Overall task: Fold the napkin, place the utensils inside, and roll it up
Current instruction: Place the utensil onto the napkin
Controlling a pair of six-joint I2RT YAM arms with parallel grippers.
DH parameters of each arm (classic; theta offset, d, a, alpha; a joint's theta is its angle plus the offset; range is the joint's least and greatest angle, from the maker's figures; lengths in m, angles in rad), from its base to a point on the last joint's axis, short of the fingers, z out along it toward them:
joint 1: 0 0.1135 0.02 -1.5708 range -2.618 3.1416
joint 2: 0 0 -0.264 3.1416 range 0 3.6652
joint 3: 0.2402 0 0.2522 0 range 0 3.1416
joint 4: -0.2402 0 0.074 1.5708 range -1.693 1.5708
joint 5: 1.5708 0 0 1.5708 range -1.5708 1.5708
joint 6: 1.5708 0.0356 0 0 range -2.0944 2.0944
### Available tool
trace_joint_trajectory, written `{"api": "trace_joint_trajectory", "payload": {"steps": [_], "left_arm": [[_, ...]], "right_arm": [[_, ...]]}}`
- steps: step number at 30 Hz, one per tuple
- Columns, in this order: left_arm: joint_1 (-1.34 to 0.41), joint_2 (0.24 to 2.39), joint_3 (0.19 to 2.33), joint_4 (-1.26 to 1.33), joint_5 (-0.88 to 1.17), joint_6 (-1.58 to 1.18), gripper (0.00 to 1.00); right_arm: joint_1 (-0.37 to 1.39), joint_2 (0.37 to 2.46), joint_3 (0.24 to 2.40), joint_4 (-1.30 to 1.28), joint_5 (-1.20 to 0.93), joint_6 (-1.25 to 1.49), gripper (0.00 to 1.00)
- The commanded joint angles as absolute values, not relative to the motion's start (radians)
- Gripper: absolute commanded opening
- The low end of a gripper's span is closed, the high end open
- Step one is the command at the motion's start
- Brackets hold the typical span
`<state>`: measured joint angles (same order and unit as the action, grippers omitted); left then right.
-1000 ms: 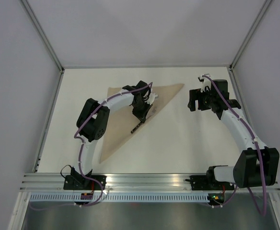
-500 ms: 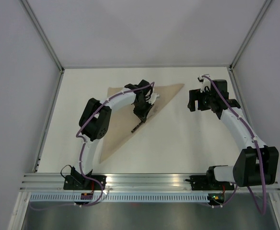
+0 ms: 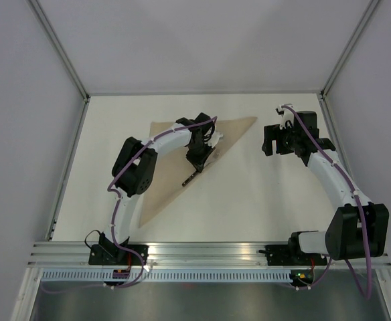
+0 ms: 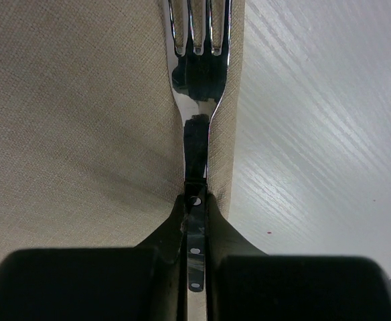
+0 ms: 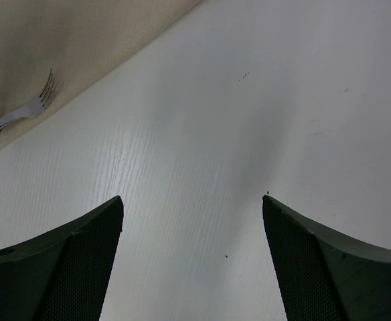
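Observation:
The tan napkin point(image 3: 172, 157) lies folded into a triangle on the white table point(image 3: 262, 200). My left gripper point(image 3: 199, 164) hangs over its long slanted edge, shut on the black handle of the fork point(image 3: 191, 176). In the left wrist view the handle is clamped between the left gripper point(image 4: 195, 217) fingers. The fork's silver tines point(image 4: 197, 30) point ahead, over the napkin point(image 4: 82, 120) just inside its edge. My right gripper point(image 3: 286, 139) stands open off the napkin's right tip. In its wrist view the right gripper point(image 5: 192, 197) has only bare table between its fingers, and the fork point(image 5: 31, 107) shows at the upper left.
Metal frame posts and grey walls point(image 3: 68, 160) border the table on the left, back and right. The aluminium rail point(image 3: 202, 253) with both arm bases runs along the near edge. Purple cables follow both arms.
The left arm has shifted slightly, but its gripper has stayed in place at the napkin's slanted edge. The right arm has not moved.

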<state>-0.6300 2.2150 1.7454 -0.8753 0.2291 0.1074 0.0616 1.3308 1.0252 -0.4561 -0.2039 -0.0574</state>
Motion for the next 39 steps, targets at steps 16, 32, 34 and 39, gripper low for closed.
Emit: {"api": "trace_joint_trajectory", "payload": {"steps": [16, 32, 34, 39], "left_arm": [[-0.634, 2.214, 1.778, -0.908, 0.160, 0.109, 0.08], [-0.635, 2.100, 1.798, -0.888, 0.153, 0.081, 0.54], [-0.635, 2.065, 1.809, -0.882, 0.153, 0.063, 0.55], [-0.621, 1.913, 1.855, -0.880, 0.053, -0.048, 0.58]], "right_arm": [[0.064, 1.336, 1.031, -0.459, -0.193, -0.060, 0.90], [0.064, 1.336, 1.035, -0.462, -0.204, -0.058, 0.90], [0.066, 1.332, 1.043, -0.466, -0.213, -0.058, 0.90], [0.141, 1.310, 1.074, -0.485, -0.244, -0.078, 0.90]]}}
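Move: The left hand still pinches the fork at the top of its handle, right down at the napkin; the fork's middle is about 1 cm ahead and 1 cm to the right, at fingertip height. The folded napkin's middle lies some 5 cm ahead, 6 cm to the left and 1 cm below. From the right hand the fork is roughly 27 cm left, 1 cm back and 13 cm below. Left hand eases 1 cm left, opens half-way to release the fork, then rises about 6 cm, drifting forward. ##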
